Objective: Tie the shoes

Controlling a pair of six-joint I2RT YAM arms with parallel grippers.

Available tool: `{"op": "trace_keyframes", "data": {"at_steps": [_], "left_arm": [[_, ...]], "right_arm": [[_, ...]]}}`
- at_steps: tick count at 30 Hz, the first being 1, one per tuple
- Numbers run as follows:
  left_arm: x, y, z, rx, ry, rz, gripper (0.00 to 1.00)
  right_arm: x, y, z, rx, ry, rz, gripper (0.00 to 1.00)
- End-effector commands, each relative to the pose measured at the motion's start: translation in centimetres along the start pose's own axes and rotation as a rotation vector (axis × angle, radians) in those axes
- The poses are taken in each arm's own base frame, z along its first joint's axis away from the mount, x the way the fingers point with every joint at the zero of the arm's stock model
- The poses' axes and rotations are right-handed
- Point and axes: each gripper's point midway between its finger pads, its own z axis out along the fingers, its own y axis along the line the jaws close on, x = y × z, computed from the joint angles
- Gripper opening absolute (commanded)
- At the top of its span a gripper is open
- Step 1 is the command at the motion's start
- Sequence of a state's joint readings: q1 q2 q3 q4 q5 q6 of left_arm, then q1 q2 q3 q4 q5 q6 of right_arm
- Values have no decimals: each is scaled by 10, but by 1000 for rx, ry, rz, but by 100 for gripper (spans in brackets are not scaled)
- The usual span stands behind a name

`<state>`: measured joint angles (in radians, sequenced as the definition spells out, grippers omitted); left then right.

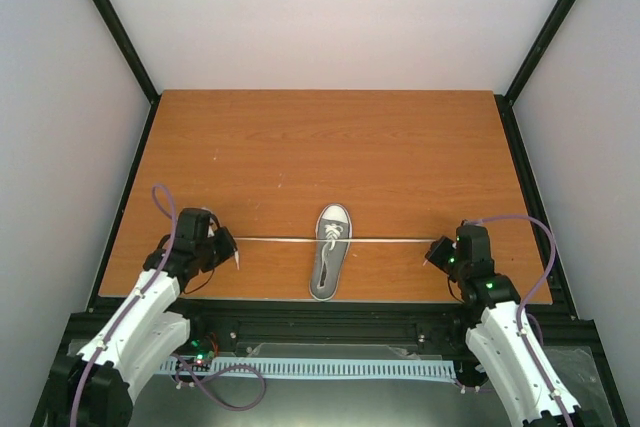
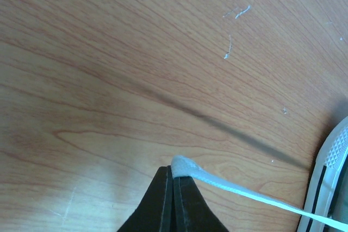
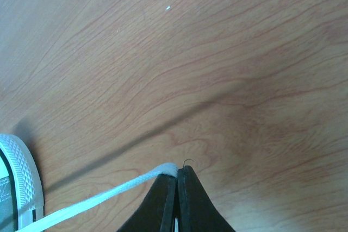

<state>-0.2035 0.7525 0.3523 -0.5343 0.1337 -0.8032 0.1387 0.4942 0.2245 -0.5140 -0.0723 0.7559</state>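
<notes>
One small grey shoe (image 1: 331, 250) with a white toe cap lies near the table's front edge, toe pointing away. Its white laces (image 1: 280, 240) are stretched taut in a straight line to both sides. My left gripper (image 1: 233, 250) is shut on the left lace end (image 2: 187, 167), out to the shoe's left. My right gripper (image 1: 428, 256) is shut on the right lace end (image 3: 166, 170), out to the shoe's right. The shoe's white sole edge (image 2: 331, 177) shows at the right border of the left wrist view and at the left border (image 3: 19, 180) of the right wrist view.
The wooden table (image 1: 330, 147) stretches back to white walls with black frame posts (image 1: 110, 22). A black rail (image 1: 330, 325) runs along the near edge between the arm bases. Purple cables (image 1: 540, 237) loop off both arms.
</notes>
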Motion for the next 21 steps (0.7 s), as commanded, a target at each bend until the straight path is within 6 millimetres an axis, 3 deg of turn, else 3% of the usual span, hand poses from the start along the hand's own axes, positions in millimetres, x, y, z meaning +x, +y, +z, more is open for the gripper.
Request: {"op": "trace_keyframes", "data": {"at_steps": [1,4,6,8,10,12,16,21], "left_arm": [[-2,6,-3,-38,2,9,1],[2,8,1,-50,32,53,1],[9,0,6,-1,76,69,7],[13,-8,10,38,99,78,28],[14,-14,11,56,102,99,59],[13,-27,9,94,85,151,73],[17,-64,1,204,70,299,82],[34,-114,-5,408,57,541,79]], "right_arm": [[8,-6,4,6,26,5,3],[10,3,6,-47,43,-11,3],[12,10,8,-93,56,-23,3],[13,15,8,-117,65,-30,3],[13,18,8,-127,68,-36,3],[11,21,7,-136,68,-41,3],[9,27,7,-160,63,-52,3],[8,32,8,-185,71,-49,3]]}}
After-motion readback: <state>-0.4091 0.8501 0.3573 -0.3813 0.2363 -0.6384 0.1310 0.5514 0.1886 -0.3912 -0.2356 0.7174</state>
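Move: Each hand still pinches one end of the lace, drawn straight across the shoe. From the left hand the knot is about 24 cm to the right, level fore-and-aft and some 3 cm lower; the shoe's toe lies roughly 8 cm ahead of the knot. From the right hand the knot is about 26 cm to the left, 1 cm ahead, 3 cm down, the toe again 8 cm beyond it. Left opens, freeing its lace end, swings about 7 cm right towards the knot; right, still gripping, eases left. ##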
